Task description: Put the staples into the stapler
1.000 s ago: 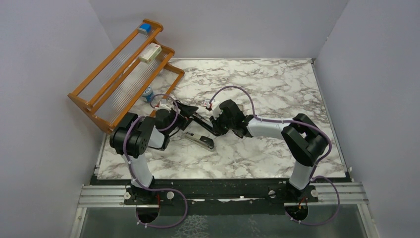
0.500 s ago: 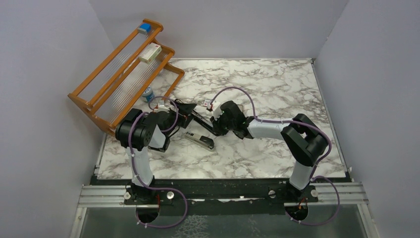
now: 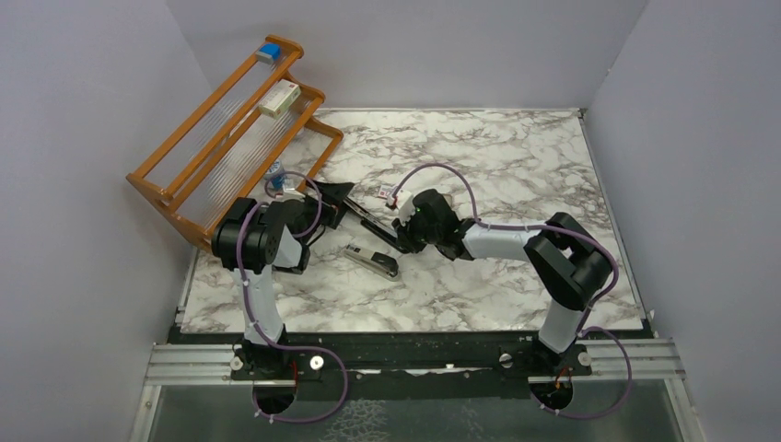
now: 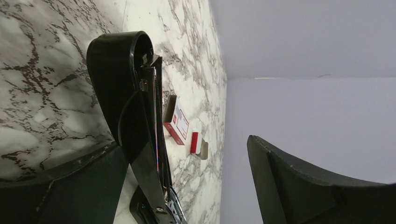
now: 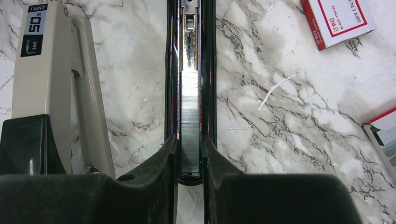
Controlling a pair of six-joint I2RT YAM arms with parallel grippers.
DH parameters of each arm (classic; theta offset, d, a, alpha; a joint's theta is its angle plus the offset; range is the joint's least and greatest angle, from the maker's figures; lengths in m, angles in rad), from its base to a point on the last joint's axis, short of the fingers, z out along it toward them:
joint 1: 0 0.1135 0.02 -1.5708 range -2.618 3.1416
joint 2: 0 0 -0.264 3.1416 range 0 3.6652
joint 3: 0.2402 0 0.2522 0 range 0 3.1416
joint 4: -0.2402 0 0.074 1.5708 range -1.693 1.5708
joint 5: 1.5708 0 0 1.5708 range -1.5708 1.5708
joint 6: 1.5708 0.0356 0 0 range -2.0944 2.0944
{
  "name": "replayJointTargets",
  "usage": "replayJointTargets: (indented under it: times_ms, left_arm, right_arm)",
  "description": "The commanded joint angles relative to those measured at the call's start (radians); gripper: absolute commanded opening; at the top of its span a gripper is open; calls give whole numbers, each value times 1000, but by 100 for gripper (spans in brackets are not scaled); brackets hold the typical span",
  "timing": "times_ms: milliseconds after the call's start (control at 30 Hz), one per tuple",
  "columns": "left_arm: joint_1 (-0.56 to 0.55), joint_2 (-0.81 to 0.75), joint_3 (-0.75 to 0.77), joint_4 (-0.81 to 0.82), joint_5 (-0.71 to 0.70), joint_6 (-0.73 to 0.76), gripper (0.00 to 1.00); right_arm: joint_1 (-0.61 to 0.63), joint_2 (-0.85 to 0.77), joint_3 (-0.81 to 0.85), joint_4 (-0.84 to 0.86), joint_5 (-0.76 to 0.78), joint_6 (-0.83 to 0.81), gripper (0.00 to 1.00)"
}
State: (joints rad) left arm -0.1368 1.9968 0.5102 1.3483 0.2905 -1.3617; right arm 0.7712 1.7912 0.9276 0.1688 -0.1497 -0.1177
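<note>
The black stapler (image 3: 373, 221) lies open on the marble between both arms. My right gripper (image 5: 190, 140) is shut on its lower rail, with one finger (image 5: 163, 158) on each side. A silver strip of staples (image 5: 190, 105) lies in the shiny channel. The stapler's black lid (image 4: 122, 79) stands raised beside the lower finger (image 4: 70, 186) of my left gripper (image 4: 184, 151), which is open and grips nothing. The red-and-white staple packet (image 4: 177, 123) and its small tray (image 4: 198, 143) lie just beyond the stapler.
A light beige stapler-like tool (image 5: 51, 74) lies right beside the stapler, toward the near edge (image 3: 373, 262). A wooden rack (image 3: 230, 129) stands at the far left, holding a white-and-pale-green box (image 3: 279, 97) and a blue item (image 3: 268, 52).
My left gripper has shifted a little toward the far side and the rack, staying open. The right gripper keeps its hold on the stapler and has barely moved.
</note>
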Motion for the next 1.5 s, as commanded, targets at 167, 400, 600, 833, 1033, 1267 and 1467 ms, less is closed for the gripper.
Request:
replayJointTargets:
  times_ms: [167,400,600,833,1033,1267,1467]
  left_arm:
    - [11,-98,35,-44,37,136,96]
    - [3,-186,23,-93,45,188,96]
    - [-17,-227,38,-118,58,210,96]
    - [-40,-288,32,-143,72,214,96]
    - [-63,-331,23,-163,76,214,96]
    - [-88,-345,8,-164,74,210,96]
    - [-90,-351,-7,-176,77,227,96]
  right_arm:
    - [2,-11,-40,-37,-42,-7,1]
    - [2,-2,-35,-28,-47,-2,1]
    - [2,4,-35,-23,-45,-1,1]
    - [2,8,-35,-15,-45,5,1]
    - [2,7,-36,-4,-45,9,1]
    - [2,-42,-85,72,-30,18,33]
    - [2,-152,-145,138,24,40,57]
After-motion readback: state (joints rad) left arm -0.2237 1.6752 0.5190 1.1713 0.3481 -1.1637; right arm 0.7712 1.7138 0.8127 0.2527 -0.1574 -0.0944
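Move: The black stapler's opened-out cover lies by the left hand's open fingers, its middle about 3 cm to the right and 1 cm below. The magazine and base stretch away from it, centred some 9 cm right, 7 cm back and 4 cm below; the staple box is about 9 cm right, 3 cm ahead and 5 cm below. The right hand already pinches the magazine's front, its middle 4 cm ahead and 4 cm left; the grey stapler is 7 cm left, 4 cm back. Left hand rises some 9 cm, then also rightward, swinging the cover over; right holds the magazine, then opens. ##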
